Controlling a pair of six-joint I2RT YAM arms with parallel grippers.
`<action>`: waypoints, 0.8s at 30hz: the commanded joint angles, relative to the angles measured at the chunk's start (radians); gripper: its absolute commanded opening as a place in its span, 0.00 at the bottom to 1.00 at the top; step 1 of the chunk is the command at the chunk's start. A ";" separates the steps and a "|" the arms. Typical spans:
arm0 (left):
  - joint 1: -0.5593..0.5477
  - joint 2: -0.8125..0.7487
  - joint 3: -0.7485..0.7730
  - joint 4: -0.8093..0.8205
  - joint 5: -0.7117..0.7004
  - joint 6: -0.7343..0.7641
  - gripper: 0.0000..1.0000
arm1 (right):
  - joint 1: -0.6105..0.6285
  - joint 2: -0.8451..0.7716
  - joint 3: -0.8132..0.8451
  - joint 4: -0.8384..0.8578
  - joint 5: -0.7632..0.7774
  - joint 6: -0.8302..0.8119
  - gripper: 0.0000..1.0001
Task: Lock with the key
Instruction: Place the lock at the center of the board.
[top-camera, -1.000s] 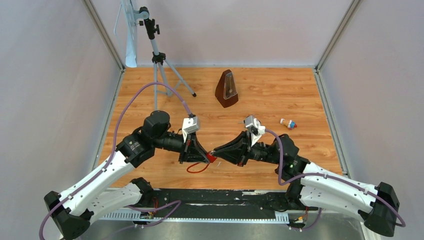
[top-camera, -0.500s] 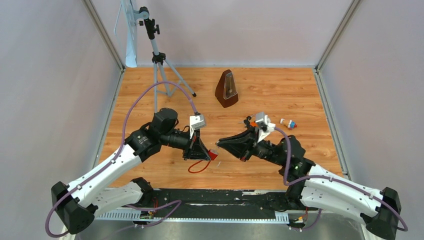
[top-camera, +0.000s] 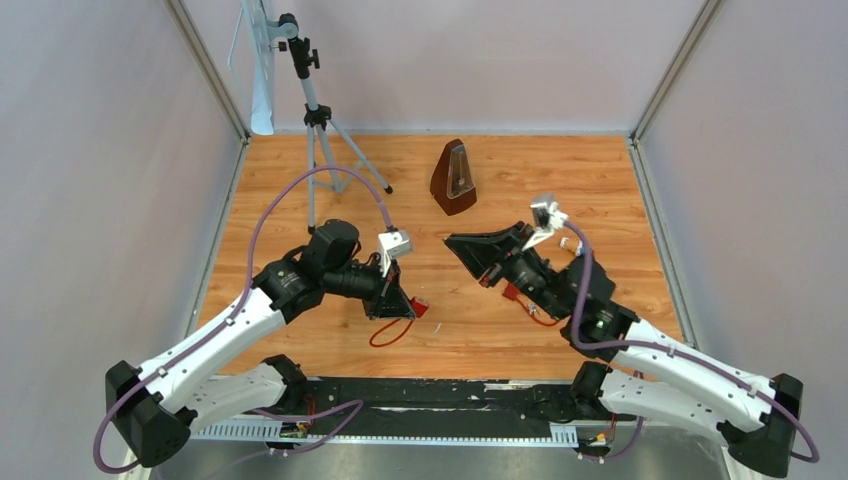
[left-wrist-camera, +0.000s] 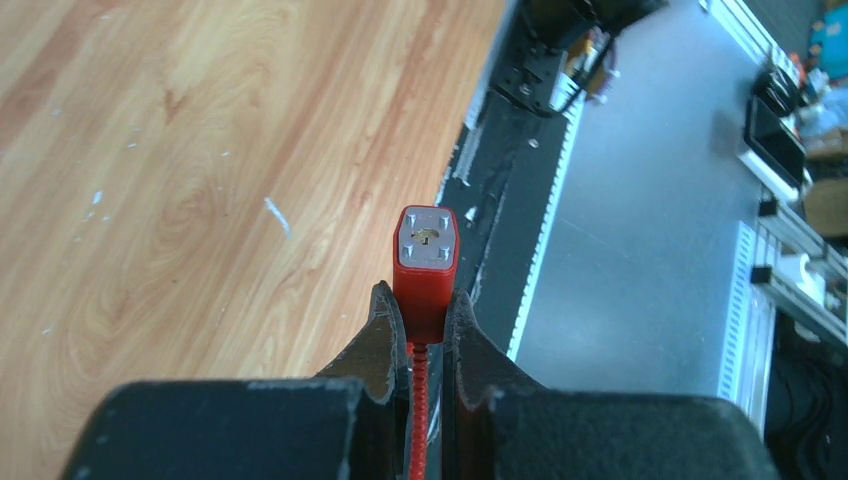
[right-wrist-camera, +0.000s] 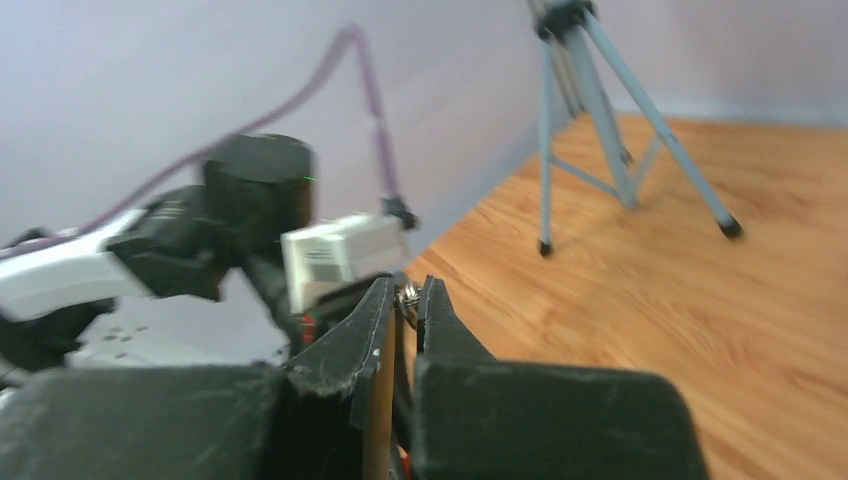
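My left gripper (left-wrist-camera: 425, 300) is shut on the red lock (left-wrist-camera: 427, 265), whose grey end face with the keyhole (left-wrist-camera: 427, 243) points away from the wrist. The lock's red cable (top-camera: 385, 335) hangs in a loop above the wood floor. In the top view the lock (top-camera: 421, 308) sits at the left gripper (top-camera: 410, 305), near the front middle. My right gripper (right-wrist-camera: 405, 290) is shut on a small metal key (right-wrist-camera: 408, 296) that just shows between its tips. From above, the right gripper (top-camera: 452, 242) hangs farther back and to the right of the lock, apart from it. A red tag (top-camera: 512, 292) dangles under the right wrist.
A brown metronome (top-camera: 453, 178) stands at the back middle. A grey tripod (top-camera: 315, 110) stands at the back left, also in the right wrist view as the tripod (right-wrist-camera: 600, 90). A small toy (top-camera: 572, 244) lies by the right wrist. The black base rail (top-camera: 440, 395) runs along the near edge.
The right gripper, which had its tip at the lock a second ago, has drawn back up and to the right with the key. The left arm shifted slightly, still holding the lock.
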 joint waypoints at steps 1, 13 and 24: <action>0.004 -0.038 0.020 0.077 -0.151 -0.076 0.00 | -0.010 0.110 0.072 -0.291 0.186 0.095 0.00; 0.006 0.210 -0.140 0.514 -0.521 -0.553 0.00 | -0.053 0.229 0.013 -0.489 0.241 0.314 0.00; 0.006 0.584 -0.090 1.005 -0.440 -0.840 0.00 | -0.136 0.252 -0.047 -0.584 0.086 0.326 0.00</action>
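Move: The board's centre lies about 20 cm ahead of the left hand, 5 cm to its right and 20 cm below; that hand already holds a red lock. A second red lock lies about 14 cm ahead, 22 cm right of the left hand, and a white scrap 3 cm ahead, 5 cm right. From the right hand, already pinching a small key, the centre is some 14 cm ahead, 2 cm left and 35 cm below. Forward first, almost level, then down as well and a little right, the left hand carries the red lock about 15 cm out towards the board's centre and 10 cm lower, swinging its fingers some 40 degrees counter-clockwise. The right hand keeps its key and sinks about 22 cm, edging forward as its fingers tip from slightly upward to point down towards the board. Both grips stay shut. ##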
